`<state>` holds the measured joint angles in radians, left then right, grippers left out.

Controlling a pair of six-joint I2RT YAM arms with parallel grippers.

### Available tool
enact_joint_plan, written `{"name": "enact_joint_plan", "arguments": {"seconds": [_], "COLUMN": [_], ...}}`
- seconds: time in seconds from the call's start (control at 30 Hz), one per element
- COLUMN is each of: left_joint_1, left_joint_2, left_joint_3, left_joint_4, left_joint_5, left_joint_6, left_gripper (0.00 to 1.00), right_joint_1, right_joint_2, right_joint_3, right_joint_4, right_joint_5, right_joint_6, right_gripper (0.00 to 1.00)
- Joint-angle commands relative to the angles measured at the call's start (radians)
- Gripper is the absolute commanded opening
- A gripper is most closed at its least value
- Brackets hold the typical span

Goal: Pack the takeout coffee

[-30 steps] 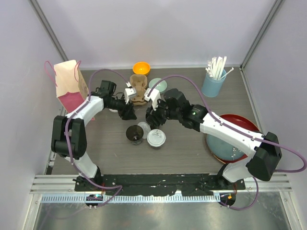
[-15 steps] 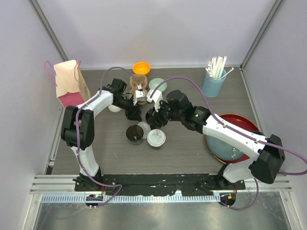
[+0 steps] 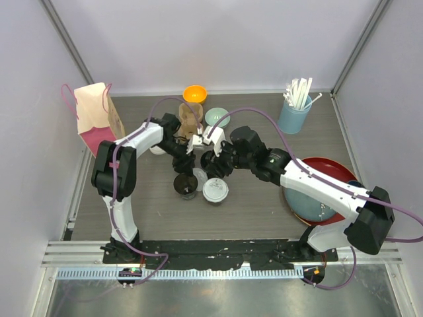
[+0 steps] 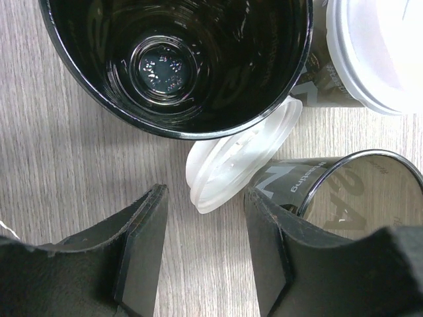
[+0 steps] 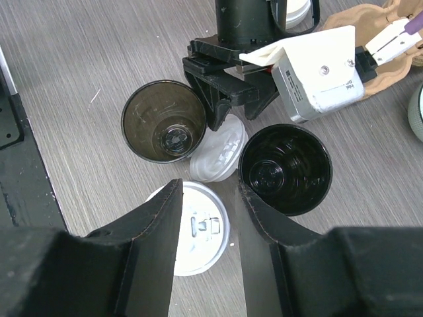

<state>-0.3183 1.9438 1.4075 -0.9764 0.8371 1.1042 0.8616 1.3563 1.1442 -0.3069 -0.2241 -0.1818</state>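
Observation:
Takeout coffee cups stand clustered mid-table. One black cup (image 3: 215, 190) wears its white lid (image 5: 192, 228). Two stand open: a dark cup (image 5: 162, 122) and a black cup (image 4: 175, 59). A loose white lid (image 4: 241, 155) leans tilted between them. My left gripper (image 4: 205, 251) is open just short of that loose lid, with only table between its fingers, and its right finger is beside the open dark cup (image 4: 360, 191). My right gripper (image 5: 210, 198) hangs open above the lidded cup's edge, holding nothing. The two grippers face each other across the cluster.
A brown pulp cup carrier (image 3: 190, 122) lies behind the cups, with an orange bowl (image 3: 194, 94) and a pale green bowl (image 3: 217, 117) nearby. A pink paper bag (image 3: 96, 119) stands far left. A blue tumbler of straws (image 3: 295, 109) and a red tray (image 3: 337, 173) are on the right.
My left gripper has swung right and nearer, from beside the carrier to the loose lid. My right gripper has hardly shifted. No cup has moved.

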Motion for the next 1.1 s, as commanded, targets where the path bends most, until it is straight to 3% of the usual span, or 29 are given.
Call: {"name": "enact_joint_plan", "arguments": {"seconds": [0.0,0.27,0.33,0.47,0.5,0.63,0.93,1.07], "left_joint_1": [-0.018,-0.045,-0.047,-0.047,-0.047,-0.042,-0.034,-0.030], "left_joint_2": [-0.017,0.007,0.006,-0.014,-0.022,-0.097,-0.264,-0.368], "left_joint_3": [0.012,0.042,0.039,0.034,0.031,-0.005,-0.070,-0.100], "left_joint_4": [0.034,0.058,0.054,0.051,0.047,0.071,0.283,0.309], "left_joint_5": [-0.032,-0.072,-0.070,-0.098,-0.104,-0.164,-0.257,-0.268], "left_joint_6": [-0.027,-0.078,-0.079,-0.083,-0.084,-0.087,-0.311,-0.307], "left_gripper": [0.53,0.39,0.31,0.02,0.00,0.00,0.00,0.00], "right_joint_1": [-0.003,-0.004,-0.004,-0.003,-0.003,-0.003,-0.003,-0.013], "right_joint_2": [-0.039,-0.052,-0.054,-0.062,-0.065,-0.074,-0.075,-0.092], "right_joint_3": [-0.008,-0.023,-0.024,-0.024,-0.024,-0.024,-0.018,-0.006], "right_joint_4": [0.034,0.034,0.032,0.028,0.026,0.023,0.029,0.029], "right_joint_5": [-0.017,-0.024,-0.021,-0.023,-0.023,-0.018,-0.021,-0.001], "right_joint_6": [-0.013,-0.016,-0.018,-0.013,-0.013,-0.011,0.010,0.056], "right_gripper": [0.43,0.43,0.43,0.43,0.43,0.43,0.43,0.44]}}
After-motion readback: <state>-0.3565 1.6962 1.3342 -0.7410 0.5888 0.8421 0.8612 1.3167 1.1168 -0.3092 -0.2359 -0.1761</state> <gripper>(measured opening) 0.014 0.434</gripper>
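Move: The left hand, fingers half open and pointing right and down, has the leaning white lid's middle about 3 cm to its right, 3 cm back and 2 cm lower. The clear cup stands roughly 7 cm back and 1 cm left, the black cup 8 cm right and 2 cm ahead, and the lidded cup 8 cm right and 8 cm back, middles about a centimetre lower. From the right hand, the lid lies about 7 cm left, 2 cm ahead and 14 cm below. The left hand first eases about 1 cm down and slightly right while its half-open fingers close fully, pinching the near edge of the white lid where it leans between the clear and black cups. Then, keeping the lid pinched, the hand speeds up and rises some 6 cm, going about 3 cm forward as well and away from the lidded cup, the wrist turning roughly 20 degrees on the way, partly counter-clockwise. ##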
